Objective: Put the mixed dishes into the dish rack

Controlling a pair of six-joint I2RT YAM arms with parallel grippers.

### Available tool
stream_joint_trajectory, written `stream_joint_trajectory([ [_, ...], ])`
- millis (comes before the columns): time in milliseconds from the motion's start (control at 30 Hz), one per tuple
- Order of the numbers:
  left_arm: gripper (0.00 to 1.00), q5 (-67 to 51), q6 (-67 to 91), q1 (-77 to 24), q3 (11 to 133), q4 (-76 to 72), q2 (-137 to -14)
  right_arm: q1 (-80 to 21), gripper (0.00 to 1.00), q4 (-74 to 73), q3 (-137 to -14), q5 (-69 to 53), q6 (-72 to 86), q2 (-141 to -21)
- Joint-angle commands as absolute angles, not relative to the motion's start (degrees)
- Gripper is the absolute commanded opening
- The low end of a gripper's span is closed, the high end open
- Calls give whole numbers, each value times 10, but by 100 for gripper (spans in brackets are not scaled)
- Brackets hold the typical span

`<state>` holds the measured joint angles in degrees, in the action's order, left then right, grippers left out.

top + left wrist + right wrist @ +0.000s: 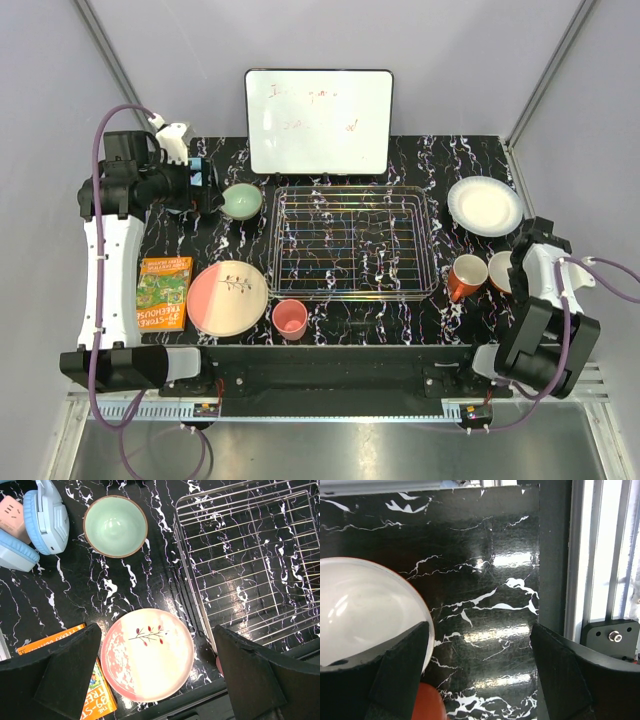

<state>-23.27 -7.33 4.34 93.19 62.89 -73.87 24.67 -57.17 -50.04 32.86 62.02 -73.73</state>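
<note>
The dish rack (355, 240) is a silver wire basket in the middle of the table, and nothing lies in it (250, 555). To its left stand the mint-green bowl (242, 201) (115, 526), the pink plate with a twig drawing (228, 298) (147, 655) and the small pink cup (290, 319). On its right are the white plate (485, 206), the orange mug (466, 277) and the orange bowl (365, 610), white inside. My left gripper (157, 629) hangs open high over the pink plate. My right gripper (479, 626) is open, its left finger (400, 665) over the bowl's rim.
A white board (319, 121) stands behind the rack. An orange book (165, 293) lies left of the pink plate. Light-blue headphones (45, 515) sit by the green bowl. The table's right edge and a metal rail (600, 555) run beside my right gripper.
</note>
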Motion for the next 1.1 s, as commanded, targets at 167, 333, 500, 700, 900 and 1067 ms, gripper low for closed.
stream_joint_trajectory([
  [167, 99, -225, -88, 58, 921, 610, -720, 250, 83, -505, -485, 332, 636, -786],
  [333, 99, -230, -90, 65, 899, 601, -708, 250, 78, -474, -480, 330, 623, -813],
  [500, 99, -229, -91, 67, 883, 593, -708, 250, 60, -452, -470, 327, 614, -833],
  [700, 99, -231, -89, 69, 868, 584, -704, 249, 17, -448, -459, 340, 606, -818],
  [900, 99, -235, -80, 71, 860, 570, -692, 250, 7, -447, -447, 344, 607, -793],
  [1067, 99, -231, -82, 71, 854, 570, -692, 250, 0, -446, -447, 326, 594, -765],
])
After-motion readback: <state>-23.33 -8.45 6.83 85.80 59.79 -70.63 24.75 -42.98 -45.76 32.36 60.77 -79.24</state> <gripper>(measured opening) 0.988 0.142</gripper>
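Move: The orange cup with the white inside stands about 7 cm ahead of my right hand, perhaps 1 cm to its right, with its middle some 6 cm below. The orange mug is roughly 10 cm to the left of the cup, about 1 cm nearer me. The white plate lies some 22 cm beyond the cup and 5 cm to the left of it. From my left hand the cup is about 82 cm to the right, 7 cm back and 28 cm below. I lower my open right hand about 4.5 cm while easing it some 2 cm forward, so the fingers straddle the near rim of the orange cup. Then I close them on the wall, one finger inside and one outside, and come up about 1 cm and slightly farther forward, keeping the pinch. My empty left hand sinks roughly 2.5 cm, staying open. ##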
